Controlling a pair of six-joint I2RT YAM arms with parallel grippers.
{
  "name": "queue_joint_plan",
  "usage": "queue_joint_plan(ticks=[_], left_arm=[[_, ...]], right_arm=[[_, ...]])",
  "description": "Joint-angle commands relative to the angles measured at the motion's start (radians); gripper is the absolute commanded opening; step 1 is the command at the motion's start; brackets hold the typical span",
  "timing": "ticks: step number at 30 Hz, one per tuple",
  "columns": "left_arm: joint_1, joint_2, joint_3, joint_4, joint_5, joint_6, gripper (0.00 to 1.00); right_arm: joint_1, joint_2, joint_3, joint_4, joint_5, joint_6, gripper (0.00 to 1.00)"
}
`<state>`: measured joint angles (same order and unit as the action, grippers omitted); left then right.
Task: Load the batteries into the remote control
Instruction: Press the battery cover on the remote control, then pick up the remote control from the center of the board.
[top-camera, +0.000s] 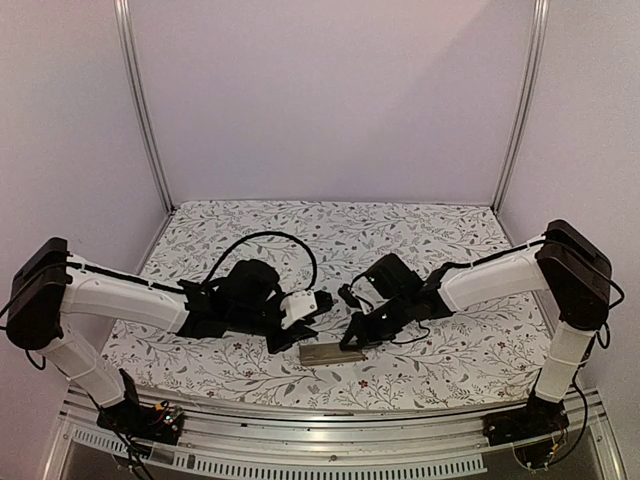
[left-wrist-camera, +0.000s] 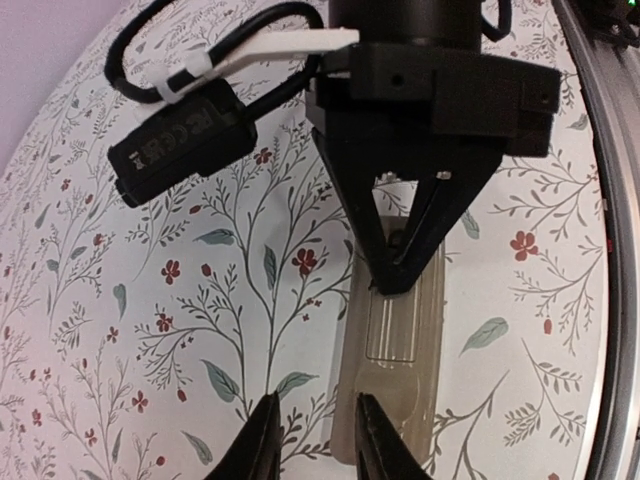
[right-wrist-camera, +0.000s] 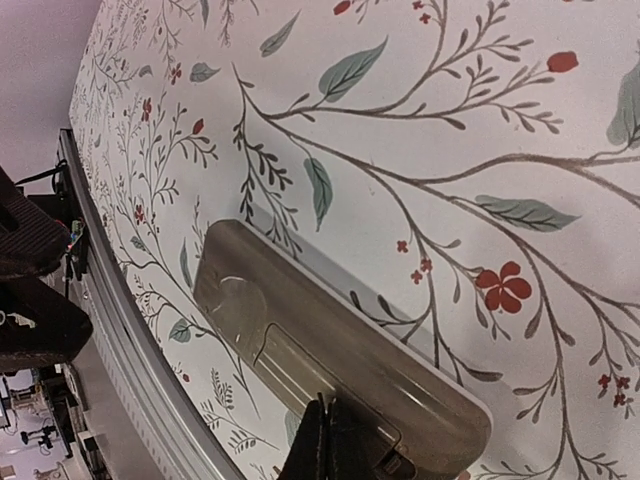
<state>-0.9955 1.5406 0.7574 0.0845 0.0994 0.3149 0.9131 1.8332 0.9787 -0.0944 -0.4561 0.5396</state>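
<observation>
The remote control (top-camera: 333, 353) lies face down near the table's front edge, its grey-beige back (left-wrist-camera: 405, 340) up with the ridged bay cover in place. My right gripper (right-wrist-camera: 328, 425) is shut, and its closed tips rest on that cover (right-wrist-camera: 330, 370); the left wrist view shows it as a black wedge (left-wrist-camera: 395, 265) coming down onto the remote. My left gripper (left-wrist-camera: 315, 425) is open at the remote's other end. Its right finger (left-wrist-camera: 372, 430) overlaps the remote's edge, and nothing is gripped between the two. The batteries are out of view.
A flowered cloth (top-camera: 330, 230) covers the table. A metal rail (right-wrist-camera: 130, 340) runs along the front edge, close beside the remote. Black cables and a camera block (left-wrist-camera: 180, 135) hang from the right arm above the cloth.
</observation>
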Motion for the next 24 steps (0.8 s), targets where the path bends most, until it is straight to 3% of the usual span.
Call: queue_joint_plan(ticks=[1,3,4,6,7,10,13,19,24], left_arm=[[0.014,0.004,-0.001,-0.011,-0.001,0.013,0.26],[0.016,-0.006,-0.001,-0.012,-0.009,0.013,0.26],[0.017,-0.013,-0.002,-0.012,-0.014,0.013,0.27],[0.024,-0.034,-0.008,-0.009,-0.036,0.009,0.35],[0.028,-0.046,-0.012,-0.007,-0.049,0.007,0.42],[0.043,-0.086,-0.024,0.009,-0.093,-0.010,0.67],[0.070,-0.137,-0.029,0.027,-0.150,-0.041,0.80],[0.190,-0.336,-0.072,0.054,-0.236,-0.162,0.87],[0.237,-0.470,-0.147,0.118,-0.273,-0.178,0.92]], right_arm=[[-0.004,-0.050,0.056,-0.065,-0.028,-0.054,0.00],[-0.002,-0.095,0.053,-0.024,-0.052,-0.107,0.11],[-0.002,-0.115,0.044,-0.009,-0.041,-0.126,0.24],[-0.001,-0.164,0.027,0.001,0.011,-0.184,0.63],[-0.002,-0.183,0.019,0.009,0.012,-0.231,0.77],[-0.002,-0.228,-0.051,0.082,0.024,-0.415,0.98],[-0.001,-0.234,-0.076,0.162,-0.019,-0.607,0.99],[0.045,-0.078,0.095,-0.006,0.040,-0.884,0.99],[0.103,0.033,0.185,-0.053,0.054,-0.985,0.99]])
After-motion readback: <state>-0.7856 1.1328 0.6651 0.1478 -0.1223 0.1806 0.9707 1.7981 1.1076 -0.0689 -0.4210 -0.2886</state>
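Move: My right hand has its shut fingertips down at the battery cover, whose middle is about 1 cm to my left, level fore and aft and 1 cm below. The middle of the remote control is roughly 3 cm to the left of this hand, 1 cm back and 2 cm below. From my partly open, empty left hand, the middle of the remote control is some 6 cm to the right, 2 cm back and about 7 cm down. I lift my right fingertips off the cover, straight up about 10 cm, opening them wide. Then I sink a few centimetres while easing left over the remote, the wrist rolling some 50 degrees counter-clockwise so the open jaws come astride it. Meanwhile my left hand opens wide and pulls away up, left and forward, swinging counter-clockwise. ##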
